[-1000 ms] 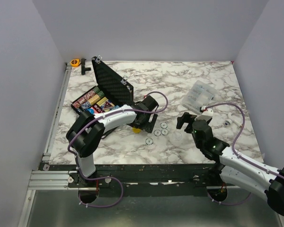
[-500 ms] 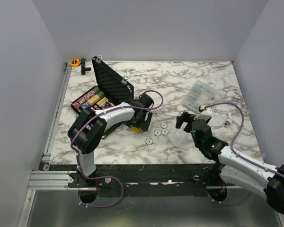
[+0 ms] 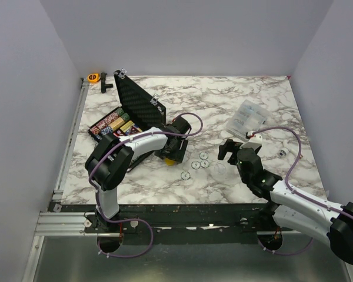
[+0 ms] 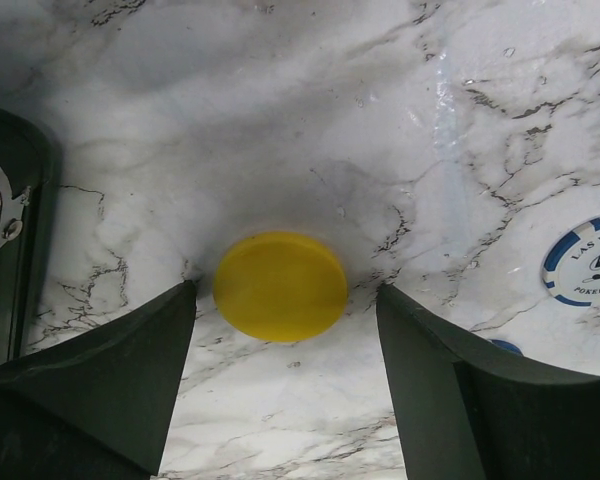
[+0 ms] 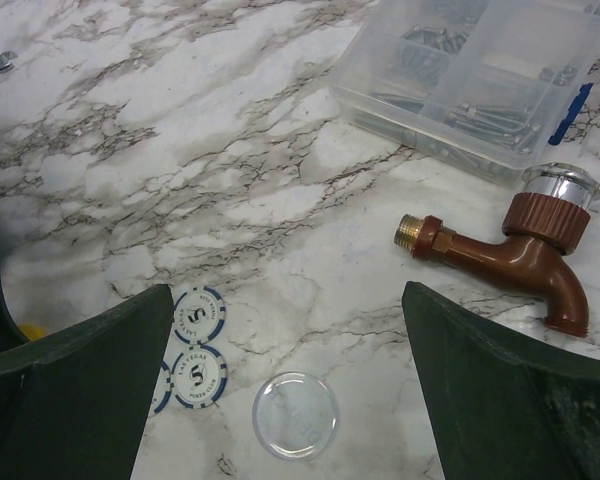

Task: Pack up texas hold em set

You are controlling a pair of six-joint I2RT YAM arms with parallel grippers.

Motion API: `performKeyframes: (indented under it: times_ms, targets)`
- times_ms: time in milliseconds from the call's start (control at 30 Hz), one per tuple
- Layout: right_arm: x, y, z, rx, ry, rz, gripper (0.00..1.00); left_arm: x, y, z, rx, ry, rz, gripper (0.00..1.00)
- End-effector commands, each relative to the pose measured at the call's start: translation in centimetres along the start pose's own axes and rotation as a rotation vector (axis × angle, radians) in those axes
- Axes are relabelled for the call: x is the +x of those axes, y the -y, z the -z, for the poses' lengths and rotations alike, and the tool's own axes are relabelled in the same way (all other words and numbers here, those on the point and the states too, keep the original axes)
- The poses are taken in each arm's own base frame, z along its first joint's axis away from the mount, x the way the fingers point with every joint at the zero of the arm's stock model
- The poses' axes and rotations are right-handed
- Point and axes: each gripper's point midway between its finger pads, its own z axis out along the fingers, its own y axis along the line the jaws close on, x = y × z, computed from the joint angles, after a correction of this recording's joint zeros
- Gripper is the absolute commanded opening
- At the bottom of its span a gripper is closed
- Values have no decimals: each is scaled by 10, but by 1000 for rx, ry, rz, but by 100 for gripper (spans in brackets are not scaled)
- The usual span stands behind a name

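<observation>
The black hinged case [image 3: 142, 107] stands open at the back left, with rows of coloured chips [image 3: 113, 125] in its tray. Its edge shows in the left wrist view [image 4: 10, 260]. My left gripper [image 3: 174, 151] [image 4: 285, 290] is open, low over the table, with a yellow disc [image 4: 280, 286] [image 3: 171, 160] lying between its fingers, untouched. Four white and blue chips [image 3: 195, 164] [image 5: 199, 312] lie right of it; one shows in the left wrist view [image 4: 590, 265]. A clear disc [image 5: 295, 415] [image 3: 219, 171] lies below my right gripper [image 3: 227, 150] [image 5: 288, 290], which is open and empty.
A clear plastic box of small parts [image 3: 247, 117] [image 5: 480, 80] lies at the right. A brown tap [image 5: 510, 245] lies beside it. An orange tape roll [image 3: 93, 77] sits at the back left corner. A small ring [image 3: 282, 153] lies at the right.
My left gripper has shifted a little down and left, toward the case, staying open over the yellow disc. My right gripper has barely moved.
</observation>
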Motion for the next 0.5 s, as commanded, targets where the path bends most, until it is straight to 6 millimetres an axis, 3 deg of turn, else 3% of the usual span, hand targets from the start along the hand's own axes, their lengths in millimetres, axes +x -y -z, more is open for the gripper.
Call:
performKeyframes:
  times_ms: [0,200,467]
  targets:
    - [-2,0,-2,0,17,-4,100,5,-3,-11,-19,-30,-1,70]
    - [-2,-1,-2,-3,15,-5,100,5,-1,-13,-12,-39,-3,62]
    - [-3,-1,-2,-6,18,-6,100,6,-1,-11,-2,-38,-9,44]
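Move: The yellow disc lies right between the left hand's open fingertips, about 1 cm below the hand point. One blue-white chip is some 6 cm to the hand's right and 6 cm back; another is about 10 cm right and 2 cm back. The open chip case's middle is roughly 18 cm left and 8 cm forward. From the right hand the disc lies about 24 cm left, level fore and aft, some 11 cm below. The yellow disc is taken between the left hand's fingertips: the gripper, about three quarters open, closes steadily to half until both tips come against the disc's opposite edges and begin to pinch it. The hand itself stays in place low over the table, pointing down, without turning. ##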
